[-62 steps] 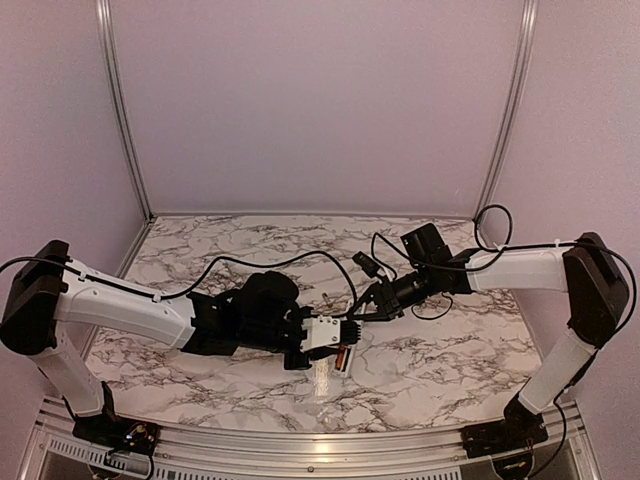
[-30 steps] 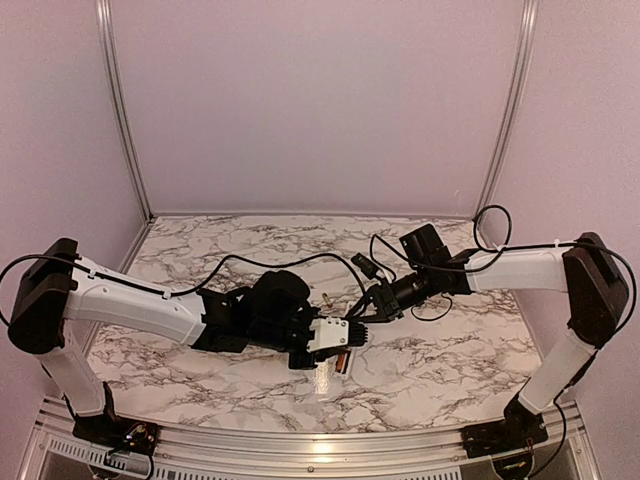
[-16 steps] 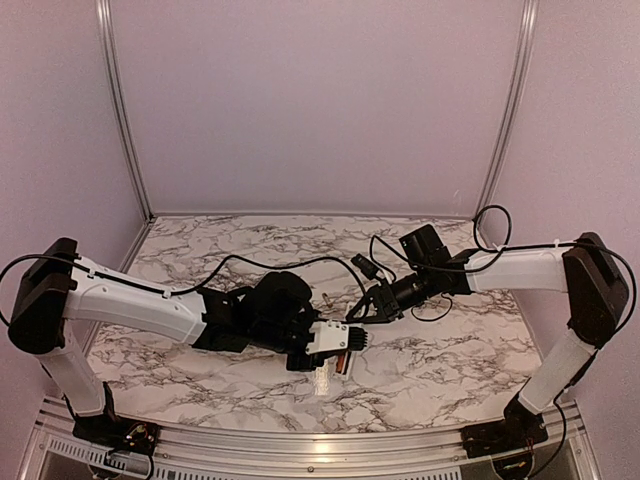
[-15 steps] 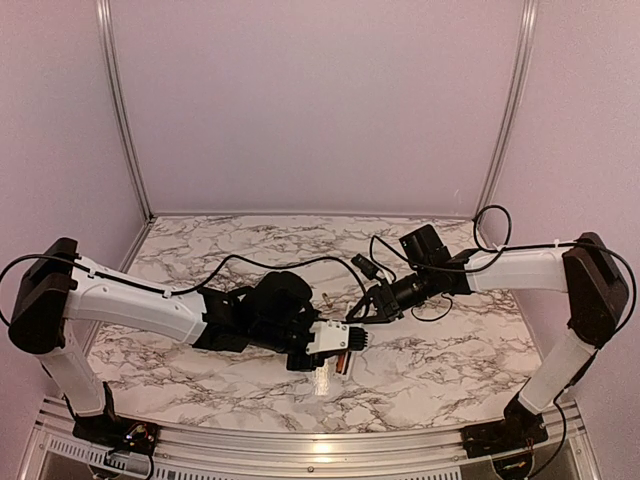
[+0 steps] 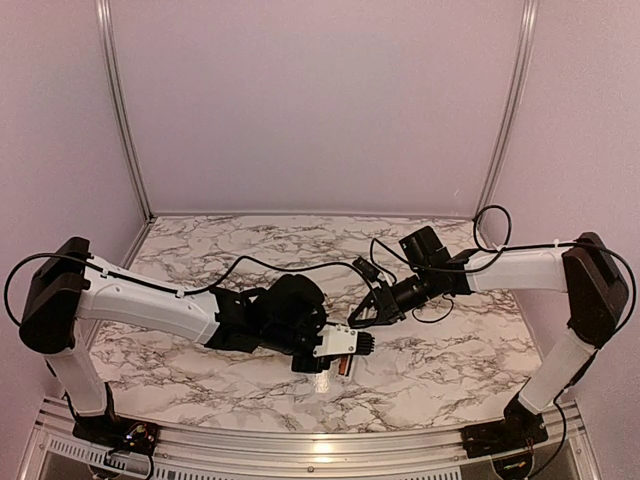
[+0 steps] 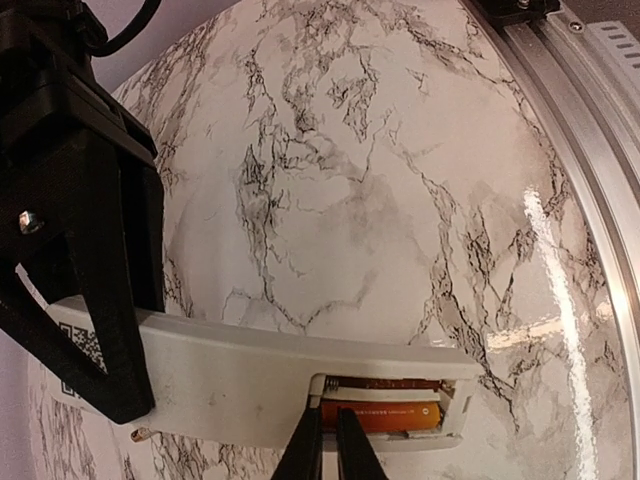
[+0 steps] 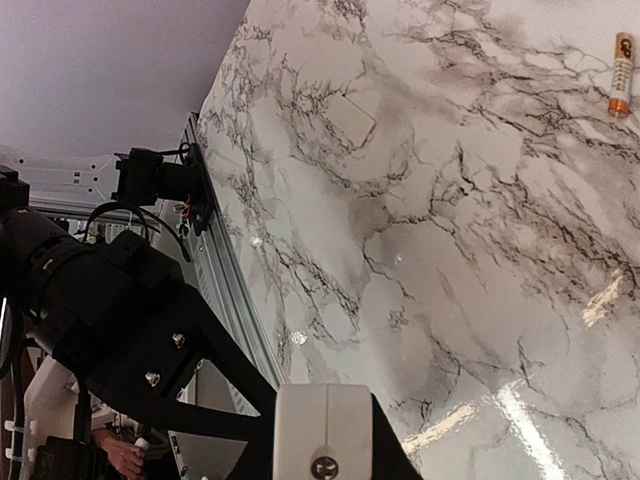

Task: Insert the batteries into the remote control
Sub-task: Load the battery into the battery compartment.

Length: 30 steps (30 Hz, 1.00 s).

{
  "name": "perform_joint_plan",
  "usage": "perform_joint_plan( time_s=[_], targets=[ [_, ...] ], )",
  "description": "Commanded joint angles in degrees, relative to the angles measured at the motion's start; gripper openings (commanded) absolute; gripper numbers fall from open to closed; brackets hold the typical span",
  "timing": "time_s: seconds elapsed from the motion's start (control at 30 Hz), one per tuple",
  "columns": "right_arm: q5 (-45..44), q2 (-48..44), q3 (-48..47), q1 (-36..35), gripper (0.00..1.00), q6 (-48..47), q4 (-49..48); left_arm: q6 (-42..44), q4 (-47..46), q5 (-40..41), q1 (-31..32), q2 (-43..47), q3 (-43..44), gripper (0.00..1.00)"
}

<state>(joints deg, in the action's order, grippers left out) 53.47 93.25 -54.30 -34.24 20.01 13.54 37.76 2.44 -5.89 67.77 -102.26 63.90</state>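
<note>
The white remote control (image 6: 230, 375) lies back side up with its battery compartment open at the right end. One copper-orange battery (image 6: 385, 415) sits in the compartment. My left gripper (image 6: 322, 452) is shut, with its tips on that battery's left end. My right gripper (image 7: 325, 440) is shut on the remote's other end, which shows as a white block (image 7: 325, 425). Its black fingers (image 6: 100, 300) clamp the bar. A second battery (image 7: 622, 72) lies loose on the marble. From above, both grippers (image 5: 360, 344) (image 5: 365, 312) meet over the remote (image 5: 342, 367).
A small white flat cover plate (image 7: 350, 118) lies on the marble table (image 5: 200, 250). The aluminium front rail (image 6: 590, 150) runs along the table's near edge. Black cables (image 5: 260, 265) trail behind both wrists.
My left arm has shifted to the right along the remote, and its gripper now sits further right. My right gripper still holds the remote's end and has tilted slightly.
</note>
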Motion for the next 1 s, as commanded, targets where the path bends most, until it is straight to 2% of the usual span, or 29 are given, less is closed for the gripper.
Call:
perform_joint_plan(
  time_s=[0.0, 0.37, 0.57, 0.8, 0.83, 0.93, 0.97],
  targets=[
    [5.19, -1.64, -2.66, -0.64, 0.00, 1.51, -2.81, 0.74, 8.00, 1.19, 0.91, -3.91, 0.11, 0.06],
    [5.57, -2.51, -1.99, -0.36, 0.00, 2.01, -3.70, 0.79, 10.02, 5.43, 1.17, -5.13, -0.06, 0.05],
    [2.69, -1.36, -0.17, 0.28, 0.00, 1.46, -3.83, -4.14, 1.07, 9.16, 1.14, 0.54, -2.36, 0.16],
    [-0.67, -1.75, -0.08, 0.92, 0.00, 0.60, -3.11, -14.52, -8.68, 11.63, 0.99, 8.73, -3.19, 0.46],
    [-0.89, -1.96, -0.01, 1.00, 0.00, 0.47, -3.21, -16.21, -9.78, 12.12, 0.86, 9.95, -3.86, 0.53],
    [-1.01, -3.17, -0.12, 1.18, 0.00, -0.42, -3.43, -24.96, -15.39, 12.45, -0.95, 13.54, -8.01, 0.84],
    [-1.00, -3.77, -0.10, 1.22, 0.00, -0.68, -3.74, -28.25, -15.75, 10.23, -2.20, 14.32, -8.56, 0.88]
  ],
)
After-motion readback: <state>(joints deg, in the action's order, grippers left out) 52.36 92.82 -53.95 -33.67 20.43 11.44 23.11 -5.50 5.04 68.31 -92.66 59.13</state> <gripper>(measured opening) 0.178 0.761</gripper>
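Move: The battery in the remote's compartment is right at my left hand's closed fingertips, its middle about 2 cm back and 1 cm below. My right hand grips the remote some 8 cm ahead of my left hand and 2 cm to its right; from it the battery lies about 9 cm back, 2 cm left and 2 cm lower. The loose battery is on the table roughly 18 cm ahead of my left hand, 3 cm left and 10 cm down. With my closed left fingertips already on the end of the battery, I press about 1 cm farther down against the remote that my right hand keeps holding. Then I lift my left hand away, slowly at first and then fast, some 8 cm up and slightly forward and left, opening the fingers wide as they swing about 20 degrees forward and towards level. ##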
